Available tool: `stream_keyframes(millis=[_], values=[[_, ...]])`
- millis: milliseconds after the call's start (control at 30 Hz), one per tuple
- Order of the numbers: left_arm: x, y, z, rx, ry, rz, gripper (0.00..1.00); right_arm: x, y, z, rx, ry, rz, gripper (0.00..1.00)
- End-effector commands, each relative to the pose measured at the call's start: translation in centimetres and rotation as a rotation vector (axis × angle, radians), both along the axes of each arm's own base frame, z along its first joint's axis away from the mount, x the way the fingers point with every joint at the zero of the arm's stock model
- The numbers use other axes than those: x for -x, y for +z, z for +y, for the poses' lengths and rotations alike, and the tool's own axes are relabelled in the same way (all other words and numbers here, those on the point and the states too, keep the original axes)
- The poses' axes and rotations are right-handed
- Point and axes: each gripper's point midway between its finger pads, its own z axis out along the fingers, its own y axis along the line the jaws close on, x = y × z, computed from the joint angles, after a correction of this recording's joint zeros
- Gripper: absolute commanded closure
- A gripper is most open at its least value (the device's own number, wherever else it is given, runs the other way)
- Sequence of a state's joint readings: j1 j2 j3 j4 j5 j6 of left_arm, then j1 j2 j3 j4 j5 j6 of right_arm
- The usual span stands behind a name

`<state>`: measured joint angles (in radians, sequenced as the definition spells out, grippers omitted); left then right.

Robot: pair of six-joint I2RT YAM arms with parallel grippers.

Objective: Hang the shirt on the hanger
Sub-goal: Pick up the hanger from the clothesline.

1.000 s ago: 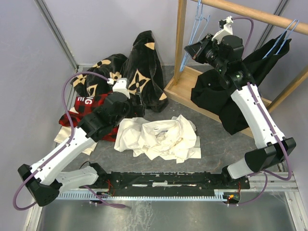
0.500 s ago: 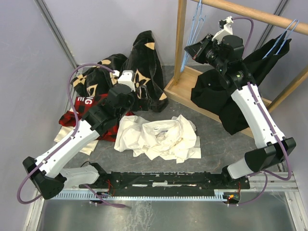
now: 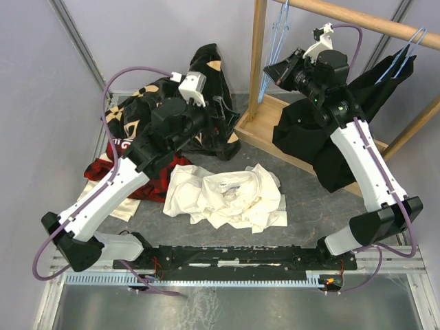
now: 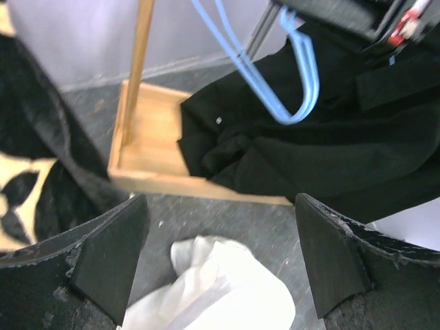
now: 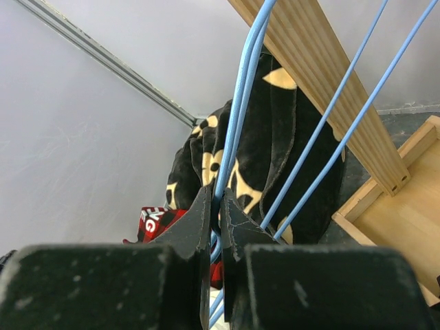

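The white shirt point(image 3: 227, 196) lies crumpled on the grey table between the two arms. A light-blue wire hanger point(image 3: 278, 38) hangs beside the wooden post of the rack. My right gripper point(image 3: 269, 71) is raised at the rack and shut on the hanger's wire point(image 5: 237, 110), which runs up between its jaws point(image 5: 221, 206). My left gripper point(image 3: 218, 118) is lifted above the dark garment behind the shirt, open and empty. In the left wrist view its fingers point(image 4: 110, 261) stand wide apart above a fold of the shirt point(image 4: 220, 289), with the hanger point(image 4: 289, 82) ahead.
A black garment with tan flowers point(image 3: 199, 89) is heaped at the back left, with a red-and-black plaid shirt point(image 3: 113, 168) beside it. The wooden rack point(image 3: 258, 62) has a tray base point(image 4: 158, 151). A black garment point(image 3: 344, 124) hangs from another blue hanger point(image 3: 402, 58).
My left arm has lifted from the shirt's left edge and swung back and right, over the dark garment. The right arm has not moved.
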<state>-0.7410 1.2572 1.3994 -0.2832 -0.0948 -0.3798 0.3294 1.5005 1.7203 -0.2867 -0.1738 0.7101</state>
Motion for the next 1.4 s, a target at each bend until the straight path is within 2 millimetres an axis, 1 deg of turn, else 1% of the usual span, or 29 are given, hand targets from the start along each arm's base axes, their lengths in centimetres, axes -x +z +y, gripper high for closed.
stream_keyframes(millis=[0,67,100,233,300,467,633,700,933,1133,1300,1367], values=[[-0.9,5.2,-2.6,0.064,-0.096,-0.156,0.08,1.0,1.1,0.7,0.003,0.057,-0.030,1.00],[-1.4,5.5,-3.5,0.063,-0.115,-0.165,0.08,1.1,1.2,0.8,0.000,0.063,-0.029,1.00],[-1.8,5.3,-4.0,0.059,-0.125,-0.162,0.09,1.1,1.3,0.8,-0.001,0.065,-0.030,1.00],[-2.8,6.0,-5.7,0.074,-0.157,-0.173,0.13,1.2,1.6,0.8,-0.004,0.068,-0.030,1.00],[-3.1,6.6,-6.4,0.086,-0.173,-0.183,0.15,1.2,1.6,0.8,-0.007,0.069,-0.031,1.00],[-4.0,7.4,-8.3,0.105,-0.221,-0.197,0.16,1.2,1.7,0.9,-0.020,0.072,-0.026,1.00],[-5.4,7.3,-9.6,0.108,-0.243,-0.164,0.16,1.1,1.8,1.0,-0.030,0.076,-0.026,1.00],[-6.0,6.8,-10.1,0.120,-0.262,-0.139,0.18,1.2,1.9,0.9,-0.032,0.074,-0.027,1.00],[-6.6,6.2,-10.7,0.168,-0.318,-0.097,0.31,1.3,1.9,0.9,-0.034,0.078,-0.025,1.00],[-5.9,6.2,-11.1,0.207,-0.384,-0.089,0.45,1.3,1.6,0.9,-0.035,0.079,-0.020,1.00],[-5.7,6.1,-11.2,0.222,-0.405,-0.080,0.61,1.3,1.7,0.9,-0.038,0.080,-0.021,1.00],[-5.7,6.3,-11.1,0.225,-0.402,-0.082,0.68,1.3,1.8,0.9,-0.038,0.081,-0.023,0.98]])
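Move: The hanger's lower end hangs about 8 cm ahead of the left hand, 12 cm to its right and 4 cm higher. The rack's wooden post stands roughly 17 cm ahead and 9 cm right, and the white shirt lies on the table some 13 cm back and 35 cm below. The right hand already pinches the hanger, whose lower end is about 4 cm back from it and 4 cm below. Left hand sweeps right about 11 cm, forward and up, to the hanger's lower end, half-closing around it. ##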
